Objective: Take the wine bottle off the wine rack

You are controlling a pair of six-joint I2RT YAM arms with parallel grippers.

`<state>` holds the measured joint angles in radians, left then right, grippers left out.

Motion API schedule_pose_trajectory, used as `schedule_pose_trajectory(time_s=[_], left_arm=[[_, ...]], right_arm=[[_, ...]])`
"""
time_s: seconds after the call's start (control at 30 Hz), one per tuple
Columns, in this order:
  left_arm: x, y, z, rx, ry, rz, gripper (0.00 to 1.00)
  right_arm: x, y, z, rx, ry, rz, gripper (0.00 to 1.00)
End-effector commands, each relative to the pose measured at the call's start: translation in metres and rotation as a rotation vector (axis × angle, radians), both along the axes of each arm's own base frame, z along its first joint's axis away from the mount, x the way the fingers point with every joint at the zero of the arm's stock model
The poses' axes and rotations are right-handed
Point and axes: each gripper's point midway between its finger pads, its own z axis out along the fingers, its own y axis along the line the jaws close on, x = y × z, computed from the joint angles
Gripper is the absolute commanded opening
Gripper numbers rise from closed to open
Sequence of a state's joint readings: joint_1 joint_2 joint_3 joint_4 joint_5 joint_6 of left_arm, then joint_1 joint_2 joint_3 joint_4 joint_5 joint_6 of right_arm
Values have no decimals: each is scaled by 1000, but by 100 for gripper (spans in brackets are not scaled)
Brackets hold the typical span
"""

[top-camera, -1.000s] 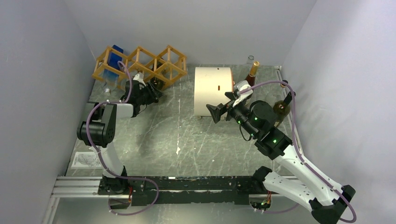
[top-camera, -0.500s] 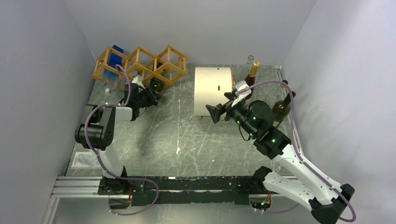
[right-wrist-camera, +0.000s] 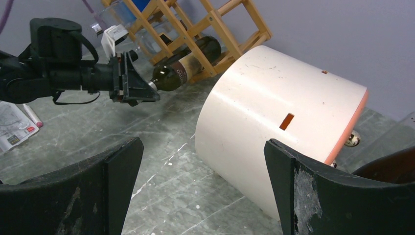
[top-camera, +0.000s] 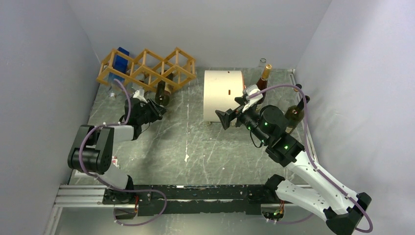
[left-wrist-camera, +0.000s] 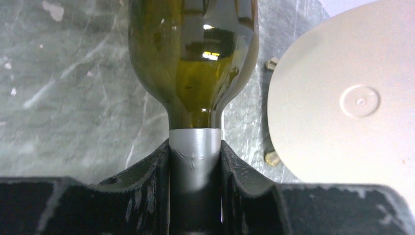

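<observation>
A dark green wine bottle [top-camera: 161,93] lies on its side, its base still among the bars of the honey-brown wooden wine rack [top-camera: 147,68] at the back left. My left gripper [top-camera: 154,108] is shut on the bottle's silver-foiled neck. The left wrist view shows the bottle [left-wrist-camera: 195,58] with both fingers [left-wrist-camera: 156,169] pressed to the foil. From the right wrist I see the bottle [right-wrist-camera: 188,61] sloping out of the rack [right-wrist-camera: 230,29]. My right gripper [top-camera: 226,119] hangs open and holds nothing, beside the drum.
A cream cylindrical drum [top-camera: 222,95] lies on its side mid-table, right of the rack. A brown bottle with a gold top [top-camera: 265,76] and a dark round-topped bottle [top-camera: 293,113] stand at the back right. A blue box [top-camera: 120,61] sits in the rack's left cell. A printed sheet [top-camera: 90,168] lies near left.
My left gripper closed on the bottle's neck and drew back toward the near left, sliding the bottle partway out of the rack. The right arm has stayed still.
</observation>
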<state>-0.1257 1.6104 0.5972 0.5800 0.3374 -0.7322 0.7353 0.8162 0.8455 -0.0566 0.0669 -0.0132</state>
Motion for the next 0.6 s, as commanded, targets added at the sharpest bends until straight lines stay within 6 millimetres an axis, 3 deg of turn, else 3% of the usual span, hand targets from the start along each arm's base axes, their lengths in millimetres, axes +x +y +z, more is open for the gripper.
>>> schedule_pose_trajectory(time_s=[0.0, 0.3, 0.57], left_arm=[[-1, 3, 48, -40, -166, -18, 7], [-47, 6, 55, -64, -118, -34, 7], [-77, 9, 79, -83, -100, -20, 7]], right_arm=[[-2, 2, 9, 18, -29, 14, 100], [-2, 4, 11, 21, -29, 20, 100], [0, 7, 14, 24, -24, 27, 100]])
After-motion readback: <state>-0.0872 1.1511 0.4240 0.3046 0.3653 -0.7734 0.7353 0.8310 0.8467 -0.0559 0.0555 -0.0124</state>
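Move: The left hand already grips the wine bottle by its neck; the bottle's middle lies about 13 cm ahead, 5 cm to the right and slightly above. Its rack cell is roughly 18 cm ahead and 6 cm right, some 5 cm higher. The white drum's middle stands about 6 cm ahead and 25 cm right, near hand height. From the idle right hand the bottle is some 23 cm forward, 22 cm left and 20 cm lower. Keeping its pinch on the neck, the left hand draws the wine bottle back about 7 cm, rising 4 cm. ##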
